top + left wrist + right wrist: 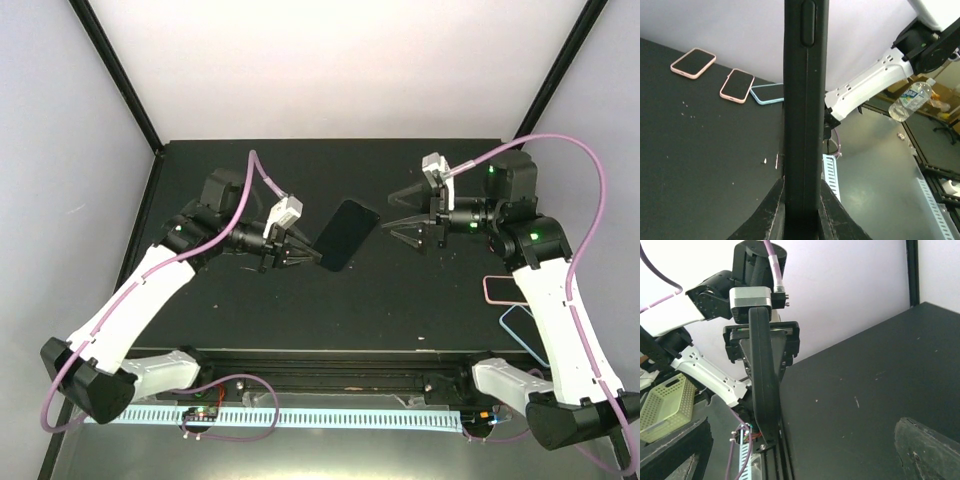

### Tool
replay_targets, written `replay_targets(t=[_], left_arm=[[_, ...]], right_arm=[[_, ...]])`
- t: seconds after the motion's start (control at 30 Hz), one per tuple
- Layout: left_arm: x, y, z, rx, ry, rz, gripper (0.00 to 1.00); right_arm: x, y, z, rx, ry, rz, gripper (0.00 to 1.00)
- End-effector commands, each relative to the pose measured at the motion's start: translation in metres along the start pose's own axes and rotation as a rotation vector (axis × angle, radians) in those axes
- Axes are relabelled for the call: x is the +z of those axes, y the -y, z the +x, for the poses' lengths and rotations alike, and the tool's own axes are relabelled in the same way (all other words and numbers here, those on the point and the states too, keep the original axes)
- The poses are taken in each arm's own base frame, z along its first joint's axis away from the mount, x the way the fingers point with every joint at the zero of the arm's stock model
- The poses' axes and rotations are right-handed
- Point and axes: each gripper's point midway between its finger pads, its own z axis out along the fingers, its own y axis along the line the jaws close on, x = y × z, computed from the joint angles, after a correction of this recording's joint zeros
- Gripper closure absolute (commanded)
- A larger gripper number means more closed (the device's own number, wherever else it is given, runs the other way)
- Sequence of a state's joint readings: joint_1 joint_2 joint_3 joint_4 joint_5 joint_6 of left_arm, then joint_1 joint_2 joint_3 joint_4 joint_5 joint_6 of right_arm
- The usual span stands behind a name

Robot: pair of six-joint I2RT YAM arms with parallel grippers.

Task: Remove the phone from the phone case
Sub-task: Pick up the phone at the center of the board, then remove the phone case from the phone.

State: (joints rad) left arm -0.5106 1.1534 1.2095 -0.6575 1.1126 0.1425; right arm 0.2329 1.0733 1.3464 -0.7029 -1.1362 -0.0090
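Note:
A black phone hangs tilted above the middle of the table, held at its lower left corner by my left gripper. In the left wrist view it stands edge-on, and a thin seam runs down the side of the black phone case. Both fingers of the left gripper press on it. My right gripper hovers just right of the phone, wide open and holding nothing. In the right wrist view the phone is seen edge-on ahead, with one finger low at the right.
Cased phones lie at the table's right edge, a pink one and a blue one. The left wrist view shows two pink ones and the blue one. A water bottle and a green basket sit off the table.

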Motion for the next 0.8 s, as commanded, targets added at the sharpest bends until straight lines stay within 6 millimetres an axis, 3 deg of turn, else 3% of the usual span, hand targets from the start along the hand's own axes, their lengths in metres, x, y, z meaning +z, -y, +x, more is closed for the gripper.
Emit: replay_targets(t=[0.0,0.2,0.37,0.63,0.77], left_arm=[[-0.004,0.011,-0.016,0.116,0.014,0.041,0.99],[0.001,0.003,-0.018,0.107,0.002,0.054,0.99],[0.003,-0.001,-0.018,0.087,-0.005,0.064,0.99],[0.005,-0.004,-0.007,0.077,-0.039,0.066,0.99],[0.005,-0.005,-0.006,0.084,-0.049,0.063,0.98]], right_arm=[[0.009,-0.01,0.008,0.038,-0.03,-0.083,0.0],[0.024,-0.013,0.015,0.042,-0.075,-0.137,0.05],[0.033,-0.011,0.021,0.066,-0.101,-0.155,0.24],[0.039,-0.01,0.021,0.121,-0.101,-0.189,0.47],[0.043,-0.003,0.026,0.143,-0.116,-0.185,0.65]])
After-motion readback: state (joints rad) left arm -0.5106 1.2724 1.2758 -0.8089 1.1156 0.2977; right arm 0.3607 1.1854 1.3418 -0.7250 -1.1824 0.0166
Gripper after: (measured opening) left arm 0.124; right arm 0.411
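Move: The cased phone, tilted face towards the robot's base, is already pinched near its lower left edge by the left hand, its middle about 5 cm right, 3 cm higher and 1 cm ahead of that hand. From the wide-open right hand, the phone's middle is some 8 cm left, 2 cm back and 3 cm lower. Nothing else stands near either hand; the other phones lie far off on the table. Leftward and down, the right hand comes in on the phone's right edge, about 3.5 cm across and 3 cm lower, while its wrist swings some 10 degrees counter-clockwise and rolls about as much. Its fingers go from wide open to under half open, one either side of the edge; no pinch is visible yet. The left hand keeps its grip and sinks about 2.5 cm, easing 1 cm forward. ##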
